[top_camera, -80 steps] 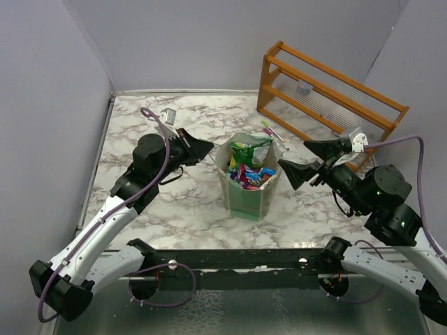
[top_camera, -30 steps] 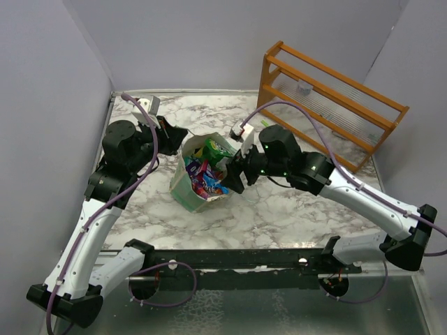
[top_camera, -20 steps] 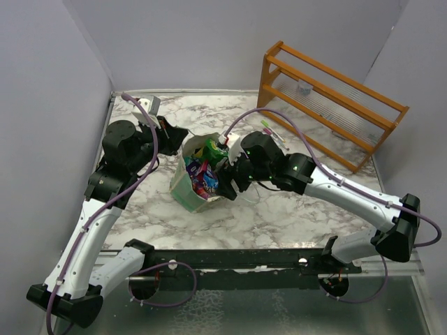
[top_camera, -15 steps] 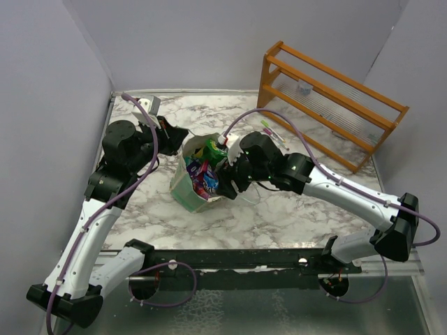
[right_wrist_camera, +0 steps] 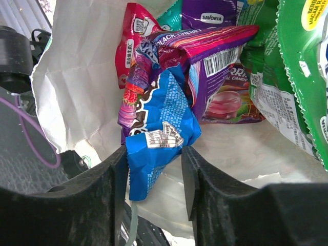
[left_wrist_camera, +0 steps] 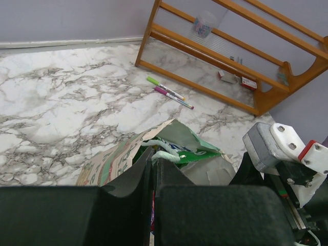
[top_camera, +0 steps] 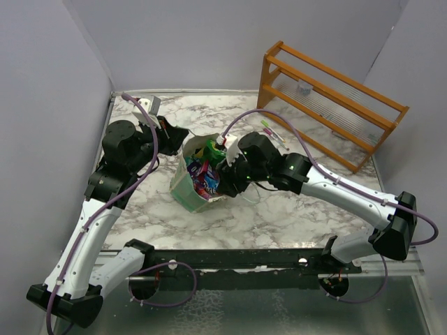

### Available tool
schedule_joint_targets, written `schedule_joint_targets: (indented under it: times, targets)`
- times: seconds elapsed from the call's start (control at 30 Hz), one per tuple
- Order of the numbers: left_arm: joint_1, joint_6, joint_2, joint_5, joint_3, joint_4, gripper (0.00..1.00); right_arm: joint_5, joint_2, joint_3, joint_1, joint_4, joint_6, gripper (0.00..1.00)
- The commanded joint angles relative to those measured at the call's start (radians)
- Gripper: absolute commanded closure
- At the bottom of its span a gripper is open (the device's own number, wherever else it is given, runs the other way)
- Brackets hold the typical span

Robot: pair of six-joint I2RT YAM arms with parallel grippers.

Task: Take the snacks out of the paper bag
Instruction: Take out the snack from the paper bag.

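Note:
The paper bag (top_camera: 185,192) leans tilted on the marble, its mouth facing right. My left gripper (top_camera: 180,139) is shut on the bag's white cord handle (left_wrist_camera: 166,154). My right gripper (top_camera: 225,174) reaches into the mouth. In the right wrist view my right gripper (right_wrist_camera: 154,151) is open, its fingers either side of the tail of a blue packet (right_wrist_camera: 159,128). The left pad touches it and a gap shows at the right pad. Behind it lie more snacks: a purple packet (right_wrist_camera: 215,56), a red one (right_wrist_camera: 130,41) and a green one (right_wrist_camera: 302,66).
A wooden rack (top_camera: 328,105) stands at the back right with small items on its shelf. Two pens (left_wrist_camera: 169,93) lie on the marble between the rack and the bag. Grey walls close the left, back and right sides.
The bag went from upright at the centre to tilted, held by my left gripper. My right gripper has moved into its mouth and its jaws have narrowed around the blue packet.

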State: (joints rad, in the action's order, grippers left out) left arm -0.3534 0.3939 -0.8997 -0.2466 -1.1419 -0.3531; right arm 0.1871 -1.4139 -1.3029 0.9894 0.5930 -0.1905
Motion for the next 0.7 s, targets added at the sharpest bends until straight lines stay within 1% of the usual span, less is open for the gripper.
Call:
schedule_joint_targets:
  times: [0.0,0.1,0.2,0.37,0.43,0.53,0.67]
  targets:
    - [0.001,0.0,0.025,-0.02,-0.019,0.1,1.0,0.048,-0.014,0.016,0.008,-0.024,-0.006,0.59]
    - [0.002,-0.003,0.025,-0.017,-0.018,0.095,1.0,0.056,-0.006,0.018,0.008,-0.028,-0.007,0.67]
    - [0.001,-0.003,0.026,-0.016,-0.018,0.095,1.0,0.061,0.01,0.017,0.008,-0.039,-0.004,0.79]
    - [0.001,-0.004,0.026,-0.015,-0.019,0.093,1.0,0.063,0.044,0.011,0.007,-0.063,-0.001,0.88]
    - [0.002,-0.003,0.025,-0.017,-0.019,0.093,1.0,0.053,0.064,0.013,0.008,-0.08,-0.001,0.9]
    - [0.002,-0.002,0.025,-0.019,-0.018,0.095,1.0,0.027,0.098,0.022,0.008,-0.114,-0.005,0.96]
    - [0.002,-0.003,0.025,-0.021,-0.017,0.092,1.0,-0.018,0.136,0.028,0.007,-0.143,-0.002,0.99]
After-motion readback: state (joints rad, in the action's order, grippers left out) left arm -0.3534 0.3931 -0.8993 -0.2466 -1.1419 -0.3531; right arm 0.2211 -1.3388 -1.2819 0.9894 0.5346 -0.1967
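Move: The blue snack's loose end already lies between the right gripper's half-open fingers; its middle is about 3 cm left, 1 cm ahead and 2 cm below. The purple snack lies some 7 cm left, 3 cm ahead and 5 cm below that gripper; the green snack stands about 10 cm ahead and 3 cm left, 2 cm below. From the left gripper the blue snack is roughly 12 cm back, 10 cm right and 14 cm down. Close the right gripper from a bit under half open to nearly shut, pinching the near end of the blue snack down in the bag while easing back barely half a centimetre. Then raise the hand about 3 cm, fingertips tilting up some 5 degrees, to draw the snack out. Keep the left gripper still and shut on the bag's handle. ##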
